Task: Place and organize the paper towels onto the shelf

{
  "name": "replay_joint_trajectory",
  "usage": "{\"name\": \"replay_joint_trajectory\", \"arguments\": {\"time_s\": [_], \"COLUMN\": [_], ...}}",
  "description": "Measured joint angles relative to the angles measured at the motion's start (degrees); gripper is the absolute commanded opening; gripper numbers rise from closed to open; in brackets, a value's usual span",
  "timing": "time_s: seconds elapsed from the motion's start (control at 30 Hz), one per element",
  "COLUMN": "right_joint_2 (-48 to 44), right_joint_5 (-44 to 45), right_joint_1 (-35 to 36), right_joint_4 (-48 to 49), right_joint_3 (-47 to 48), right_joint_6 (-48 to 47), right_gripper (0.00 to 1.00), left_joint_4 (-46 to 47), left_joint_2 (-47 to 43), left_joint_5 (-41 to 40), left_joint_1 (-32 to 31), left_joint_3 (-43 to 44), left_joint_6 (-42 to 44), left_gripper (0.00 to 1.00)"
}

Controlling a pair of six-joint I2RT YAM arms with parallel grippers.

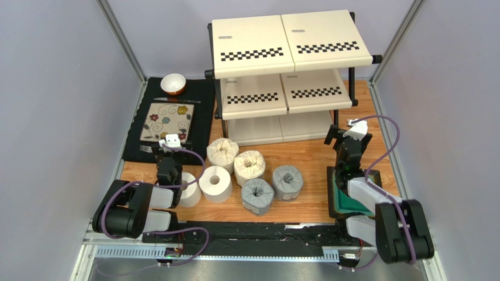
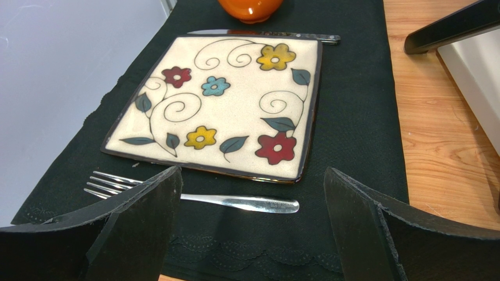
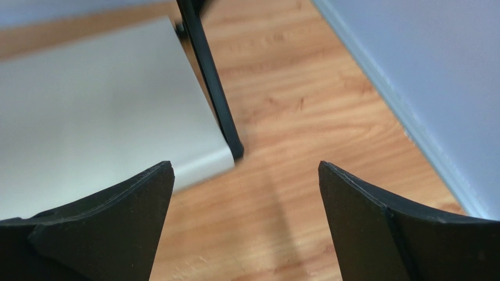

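Several paper towels stand on the wooden table in front of the shelf (image 1: pixel 291 41): two cream-wrapped rolls (image 1: pixel 223 154) (image 1: pixel 249 167), two grey-wrapped rolls (image 1: pixel 257 196) (image 1: pixel 287 182), a plain white roll (image 1: pixel 215 184), and another white roll (image 1: pixel 189 188) partly hidden behind the left arm. All three tiers of the shelf are bare. My left gripper (image 1: pixel 167 146) (image 2: pixel 252 175) is open over the black mat, left of the rolls, holding nothing. My right gripper (image 1: pixel 340 136) (image 3: pixel 246 167) is open above bare wood beside the shelf's bottom panel (image 3: pixel 105 111) and black leg (image 3: pixel 214 88).
A floral square plate (image 2: pixel 223 99) lies on a black mat (image 2: pixel 352 117), with a fork (image 2: pixel 235 202) at its near edge and a knife (image 2: pixel 264 36) at its far edge. An orange-and-white bowl (image 1: pixel 173 84) sits behind the plate. A green pad (image 1: pixel 343 196) lies under the right arm. Grey walls stand on both sides.
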Motion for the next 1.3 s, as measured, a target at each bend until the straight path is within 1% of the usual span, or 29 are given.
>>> {"name": "replay_joint_trajectory", "arguments": {"time_s": [0.1, 0.2, 0.27, 0.33, 0.43, 0.5, 0.63, 0.8, 1.03, 1.3], "right_joint_2": [-7.76, -15.93, -19.85, -21.29, -19.69, -17.07, -12.28, -11.32, -12.00, -14.49], "right_joint_5": [0.15, 0.11, 0.13, 0.42, 0.66, 1.29, -0.09, -4.63, -13.46, -13.97], "right_joint_1": [0.59, 2.23, 3.69, 5.33, 8.76, 12.83, 17.75, 17.97, 17.99, 17.94], "right_joint_4": [-6.16, -10.67, -14.88, -20.17, -28.09, -33.38, -40.52, -46.90, -51.01, -53.99], "right_joint_3": [4.15, 5.46, 6.67, 9.57, 16.87, 22.53, 29.18, 30.16, 30.16, 30.27], "right_joint_6": [0.22, 0.68, 2.01, 3.65, 5.51, 6.27, 7.74, 10.23, 11.93, 15.10], "right_gripper": [0.99, 0.99, 0.99, 0.99, 0.99, 0.99, 0.99, 0.99, 0.99, 0.98], "left_joint_4": [0.02, 0.00, 0.00, 0.00, 0.00, 0.02, 0.00, 0.00, 0.00, 0.00], "left_joint_2": [0.00, 0.00, 0.00, 0.00, 0.00, 0.00, 0.00, 0.00, 0.00, 0.00], "left_joint_5": [0.00, 0.00, 0.00, 0.00, 0.00, 0.00, 0.00, 0.00, 0.00, 0.00], "left_joint_1": [0.00, 0.00, 0.00, 0.00, 0.00, 0.00, 0.00, 0.00, 0.00, 0.00], "left_joint_3": [0.00, 0.00, 0.00, 0.00, 0.00, 0.00, 0.00, 0.00, 0.00, 0.00], "left_joint_6": [0.00, 0.00, 0.00, 0.00, 0.00, 0.00, 0.00, 0.00, 0.00, 0.00], "left_gripper": [0.99, 0.99, 0.99, 0.99, 0.99, 0.99, 0.99, 0.99, 0.99, 0.99]}}
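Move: The nearest grey roll of paper towels, probably the one I want, stands about 22 cm to the left of my right hand, some 15 cm back and 7 cm lower. The other grey roll is about 11 cm left of it and 5 cm farther back; the nearer cream roll is about 14 cm left of it and 5 cm farther out. The shelf's bottom board lies about 24 cm left and 9 cm ahead of my right hand. From my left hand the nearest grey roll is some 42 cm right and 12 cm back. I lift my empty right hand fast, about 15 cm clear of the table beside the shelf's right end, swinging it roughly 15 cm left as it climbs, towards the rolls. Then I let it sink some 4 cm and ease back as far, turning about 25 degrees counter-clockwise, with the fingers first tipping up, then down, and wide open throughout. ##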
